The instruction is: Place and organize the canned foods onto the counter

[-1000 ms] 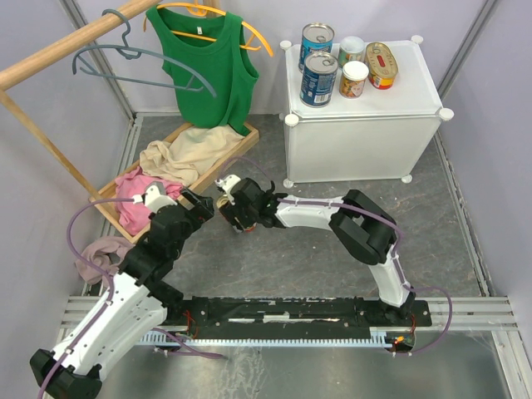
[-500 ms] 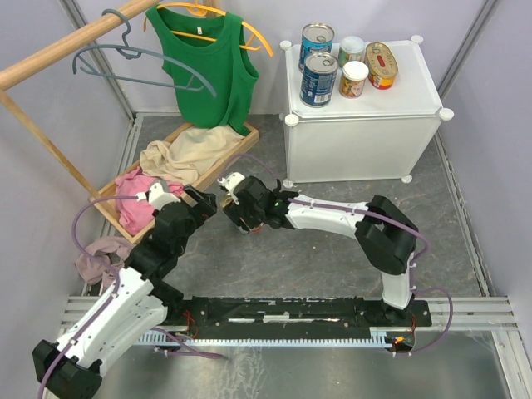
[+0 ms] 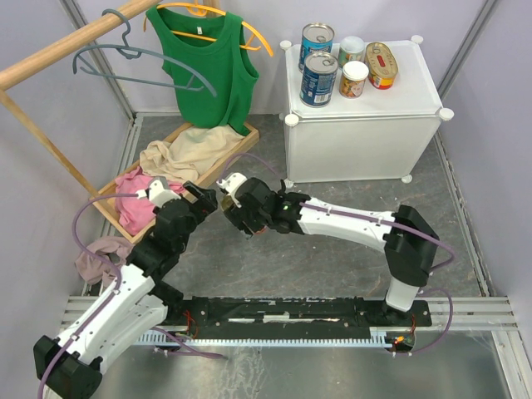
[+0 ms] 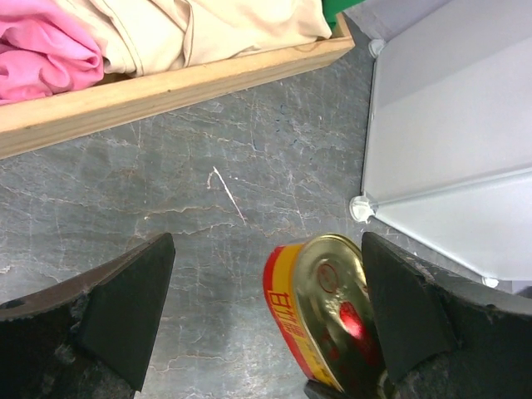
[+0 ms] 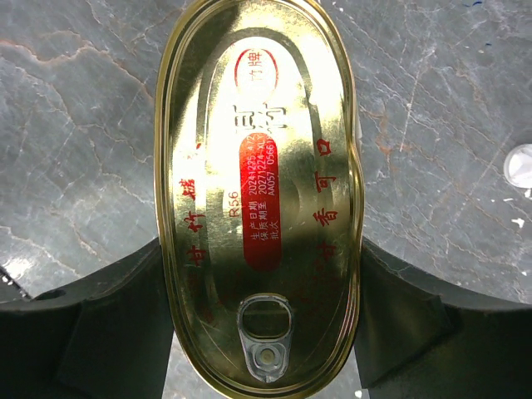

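My right gripper (image 5: 259,283) is shut on a flat oval yellow-red tin (image 5: 258,166), one finger on each long side, above the grey floor. In the top view that gripper (image 3: 243,213) hangs left of the counter (image 3: 374,104). My left gripper (image 4: 266,307) is open right beside it. The same tin (image 4: 328,307) shows on edge between my left fingers, close to the right one. On the counter top stand two blue-labelled tins (image 3: 318,79) (image 3: 317,39), a green-label can (image 3: 351,50), an orange-label can (image 3: 355,79) and another oval tin (image 3: 381,65).
A wooden tray (image 3: 241,141) of clothes lies left of the counter, its rim (image 4: 166,87) just beyond my left gripper. A green top (image 3: 204,66) hangs from a wooden rail above it. A pink cloth (image 3: 98,253) lies on the floor by the left arm.
The right arm has stretched out, its elbow swinging right, and its gripper with the tin has shifted slightly right. The left gripper has barely moved.
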`<state>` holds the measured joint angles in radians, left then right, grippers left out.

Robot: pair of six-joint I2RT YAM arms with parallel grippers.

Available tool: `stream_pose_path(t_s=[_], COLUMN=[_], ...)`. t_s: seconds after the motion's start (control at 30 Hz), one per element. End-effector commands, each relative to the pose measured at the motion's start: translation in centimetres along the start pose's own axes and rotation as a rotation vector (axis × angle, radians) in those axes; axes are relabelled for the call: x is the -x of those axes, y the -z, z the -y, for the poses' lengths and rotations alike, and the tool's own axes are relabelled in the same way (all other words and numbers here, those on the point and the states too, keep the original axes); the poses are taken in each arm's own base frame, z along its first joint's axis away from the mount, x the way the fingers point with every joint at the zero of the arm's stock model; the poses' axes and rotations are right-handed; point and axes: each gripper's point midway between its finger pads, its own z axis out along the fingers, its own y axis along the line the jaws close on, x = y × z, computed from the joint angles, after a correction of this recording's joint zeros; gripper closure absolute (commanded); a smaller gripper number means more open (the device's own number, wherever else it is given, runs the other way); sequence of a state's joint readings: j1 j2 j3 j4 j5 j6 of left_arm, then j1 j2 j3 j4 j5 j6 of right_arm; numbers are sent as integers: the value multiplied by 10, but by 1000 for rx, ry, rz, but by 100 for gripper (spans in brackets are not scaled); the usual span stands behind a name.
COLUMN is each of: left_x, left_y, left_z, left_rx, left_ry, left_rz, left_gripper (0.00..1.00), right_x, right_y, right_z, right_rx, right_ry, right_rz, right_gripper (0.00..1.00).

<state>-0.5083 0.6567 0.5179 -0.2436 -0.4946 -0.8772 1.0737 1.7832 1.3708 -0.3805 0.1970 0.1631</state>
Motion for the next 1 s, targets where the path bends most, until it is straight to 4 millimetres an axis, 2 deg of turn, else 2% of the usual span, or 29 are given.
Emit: stream_pose_path(t_s=[0.0,0.33,0.5,0.73,0.97], left_x=[31,30,32,32,29], left_y=[5,7,9,9,5], left_z=[25,22,21,22,30], left_rx=[-57,-55,-51,-57,-71], left_ry=[19,19,17,18,17], left_rz=[76,79,86,83,63], left_gripper=[1,1,1,1,1], right_x=[63,73,86,105,118], right_y=[55,106,144,208,267], right_z=[7,20,35,67,116], right_rx=[-11,-54,-96,-203,-396], right_ry=[-57,-57,-55,-75,-104], right_rz=[194,242,281,352,418], right_gripper=[99,99,99,99,99])
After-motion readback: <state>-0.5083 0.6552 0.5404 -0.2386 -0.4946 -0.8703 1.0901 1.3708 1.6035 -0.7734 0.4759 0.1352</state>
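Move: The right hand already grips the second oval can above the floor. The free spot on the white cabinet's top lies roughly 23 cm ahead, 38 cm to its right and 22 cm higher. Left of that spot, the first oval can is about 26 cm ahead and 32 cm right of the hand, and the yellow-lidded jar 21 cm ahead and 25 cm right. From the left hand, the free spot lies some 21 cm ahead, 49 cm right and 16 cm up. Upward first and foremost, about 20 cm and gathering speed, the right hand raises the oval can towards the height of the cabinet's top, while drifting some 10 cm right, more and more as it climbs. In the later part the wrist tips its fingers up some 15 degrees and swings about 10 degrees clockwise; the fingers keep their hold on the can's sides. ##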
